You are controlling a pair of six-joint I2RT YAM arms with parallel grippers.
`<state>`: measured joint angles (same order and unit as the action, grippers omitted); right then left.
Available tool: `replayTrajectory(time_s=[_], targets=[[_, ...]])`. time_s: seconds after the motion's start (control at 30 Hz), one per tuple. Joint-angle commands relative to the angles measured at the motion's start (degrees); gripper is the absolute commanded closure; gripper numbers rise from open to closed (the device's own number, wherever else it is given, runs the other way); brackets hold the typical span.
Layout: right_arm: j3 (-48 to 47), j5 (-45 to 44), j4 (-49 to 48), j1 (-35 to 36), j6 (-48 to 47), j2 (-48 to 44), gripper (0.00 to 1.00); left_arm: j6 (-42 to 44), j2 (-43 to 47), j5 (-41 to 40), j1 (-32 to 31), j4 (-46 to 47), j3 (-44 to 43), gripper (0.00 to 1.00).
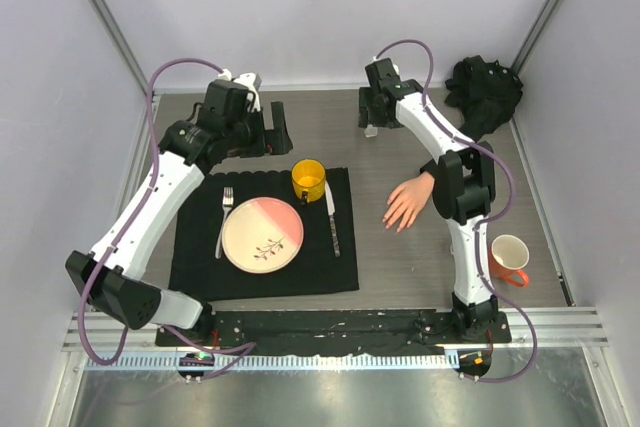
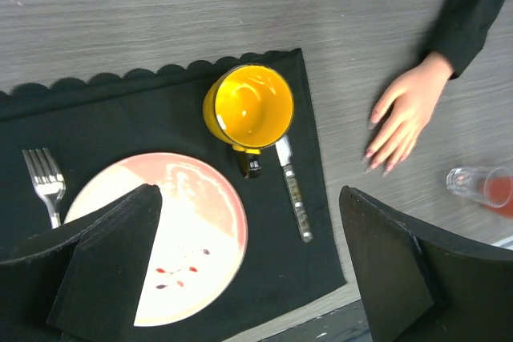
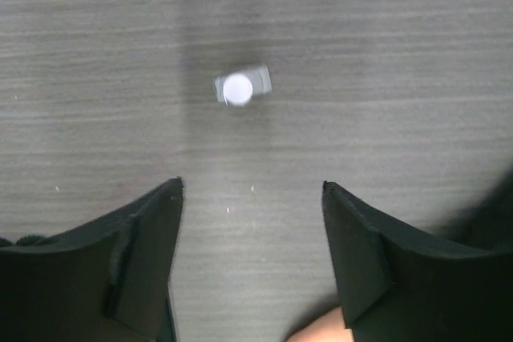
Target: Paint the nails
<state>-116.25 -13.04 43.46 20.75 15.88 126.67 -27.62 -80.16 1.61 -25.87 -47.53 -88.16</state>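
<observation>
The pale mannequin hand (image 1: 408,202) lies flat on the table right of the placemat, fingers spread, its black sleeve under my right arm. Its nails (image 2: 377,159) show as tiny pinkish tips in the left wrist view. A small clear bottle with a white cap (image 3: 240,87) stands on the bare table at the back, blurred, just ahead of my right gripper (image 3: 252,190). That gripper (image 1: 370,115) hangs over the bottle (image 1: 371,130), open, with nothing between its fingers. My left gripper (image 1: 272,132) hovers open and empty above the back of the placemat, looking down over the mug and plate (image 2: 248,194).
A black placemat (image 1: 190,247) holds a pink and cream plate (image 1: 262,234), a fork (image 1: 225,217), a knife (image 1: 332,219) and a yellow mug (image 1: 308,179). An orange cup with a white inside (image 1: 510,257) stands front right. Bunched black cloth (image 1: 485,87) lies back right.
</observation>
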Motion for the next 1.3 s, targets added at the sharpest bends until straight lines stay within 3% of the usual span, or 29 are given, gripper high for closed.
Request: replayTrajectory(time_s=[0.0, 0.37, 0.53, 0.93, 1.27], targets=[[-5.74, 0.82, -3.47, -0.89, -1.91, 2.78, 0.3, 6.07, -0.78, -4.58, -2.68, -1.77, -4.56, 0.03], [-9.96, 0.56, -5.05, -0.89, -2.43, 8.68, 0.41, 10.21, -1.32, -8.64, -5.95, -2.48, -4.92, 0.03], [-12.25, 1.08, -5.32, -0.89, -3.05, 10.52, 0.53, 10.48, -0.7, -9.34, -6.04, -2.57, -4.3, 0.02], [-14.36, -0.23, -6.11, -0.71, -4.01, 12.72, 0.52, 11.8, 0.09, -10.92, -7.35, -2.66, -3.07, 0.02], [-15.41, -0.67, -6.46, -0.1, -4.8, 13.51, 0.62, 13.29, 1.15, -13.29, -9.2, -2.92, -2.37, 0.0]])
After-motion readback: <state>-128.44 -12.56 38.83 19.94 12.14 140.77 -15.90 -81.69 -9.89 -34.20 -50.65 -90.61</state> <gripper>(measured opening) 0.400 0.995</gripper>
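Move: The small polish bottle stands about 7 cm ahead of the right hand, 1 cm to its left and some 7 cm below. The mannequin hand lies about 19 cm nearer the base than the bottle and 9 cm to the bottle's right. The yellow mug is about 7 cm back from the right hand and 16 cm to its left. From the left hand the bottle is roughly 22 cm ahead, 23 cm to the right and 23 cm below. Heading for the polish bottle, the right hand reaches about 5 cm forward and sinks nearly as far, forward first, then mostly down, with a brief slight rise before the last bit of lowering. Its fingers narrow from about three quarters to two fifths open, bringing the tips to either side of the cap; no grip on the bottle can be seen yet, and the wrist hardly turns. ##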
